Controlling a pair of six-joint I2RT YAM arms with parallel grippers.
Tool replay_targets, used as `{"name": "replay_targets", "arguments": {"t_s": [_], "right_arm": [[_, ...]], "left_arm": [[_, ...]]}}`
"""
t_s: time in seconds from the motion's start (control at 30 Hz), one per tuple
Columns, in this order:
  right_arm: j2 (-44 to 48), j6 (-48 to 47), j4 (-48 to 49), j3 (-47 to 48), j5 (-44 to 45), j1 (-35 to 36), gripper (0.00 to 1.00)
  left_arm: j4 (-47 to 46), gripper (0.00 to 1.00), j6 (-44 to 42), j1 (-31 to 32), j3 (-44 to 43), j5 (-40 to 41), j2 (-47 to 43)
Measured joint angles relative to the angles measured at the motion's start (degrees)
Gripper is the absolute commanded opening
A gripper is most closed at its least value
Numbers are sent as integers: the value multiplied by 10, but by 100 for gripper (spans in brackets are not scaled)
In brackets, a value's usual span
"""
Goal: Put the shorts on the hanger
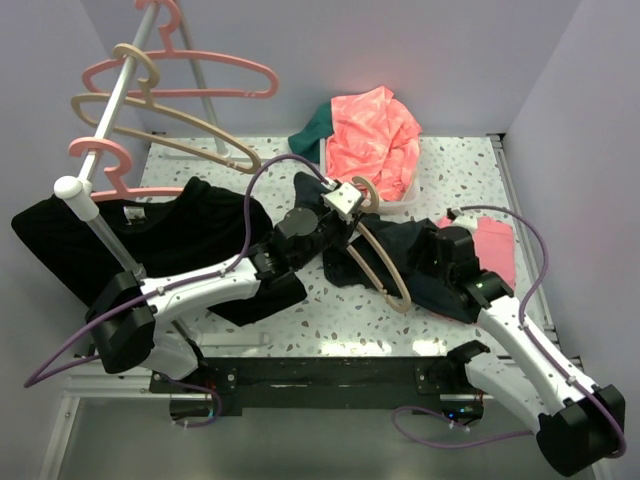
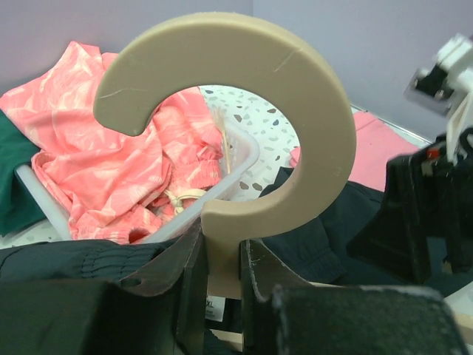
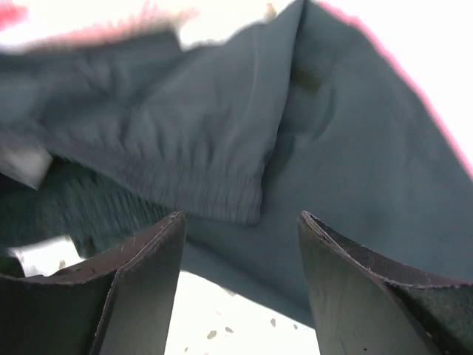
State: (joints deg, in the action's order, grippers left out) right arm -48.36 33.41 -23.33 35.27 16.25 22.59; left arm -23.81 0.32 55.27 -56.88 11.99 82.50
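Note:
My left gripper is shut on the neck of a beige hanger, just below its hook. The hanger's arms slope down over the dark navy shorts, which lie bunched on the table at centre right. My right gripper is open, low over the near edge of the shorts, with cloth in front of both fingers and nothing between them. A white size label shows behind the left jaws.
A white bin holds a salmon-pink garment and a green cloth at the back. A black T-shirt hangs at left. A rack pole carries pink and beige hangers. A pink cloth lies at right.

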Motion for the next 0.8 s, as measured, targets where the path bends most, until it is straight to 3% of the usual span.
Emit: {"name": "replay_targets", "arguments": {"t_s": [0.23,0.37,0.8], "right_arm": [[10,12,57,-103,-58,0,54],[5,13,107,-129,-71,0,44],[-54,15,159,-138,-65,0,40]], "left_arm": [[-23,0,0,0,15,3,-7],[-28,0,0,0,15,4,-7],[-32,0,0,0,15,5,-7]]}}
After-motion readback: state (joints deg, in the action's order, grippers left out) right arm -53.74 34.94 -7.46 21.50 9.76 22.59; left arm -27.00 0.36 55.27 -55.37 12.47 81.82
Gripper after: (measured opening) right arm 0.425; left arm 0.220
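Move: Just below the right hand, the near corner of the dark shorts' waistband lies about 11 cm down, some 2 cm ahead and 2 cm to the left. From that hand, the hanger's free end is roughly 9 cm back and 6 cm left at about its height; the pink cloth lies about 11 cm right, level fore-and-aft, on the table 14 cm down. The left hand has the corner about 9 cm back, 13 cm right and 24 cm below. Sinking about 8 cm, fast at first and then slowly, the right hand comes down onto the waistband's corner, drifting about 2 cm left with its tilt nearly unchanged. Its fingers narrow from well apart to a bit under half open, one on each side of the corner as seen from the wrist; no pinch yet. The left hand stays put, still gripping the hanger by its neck. ##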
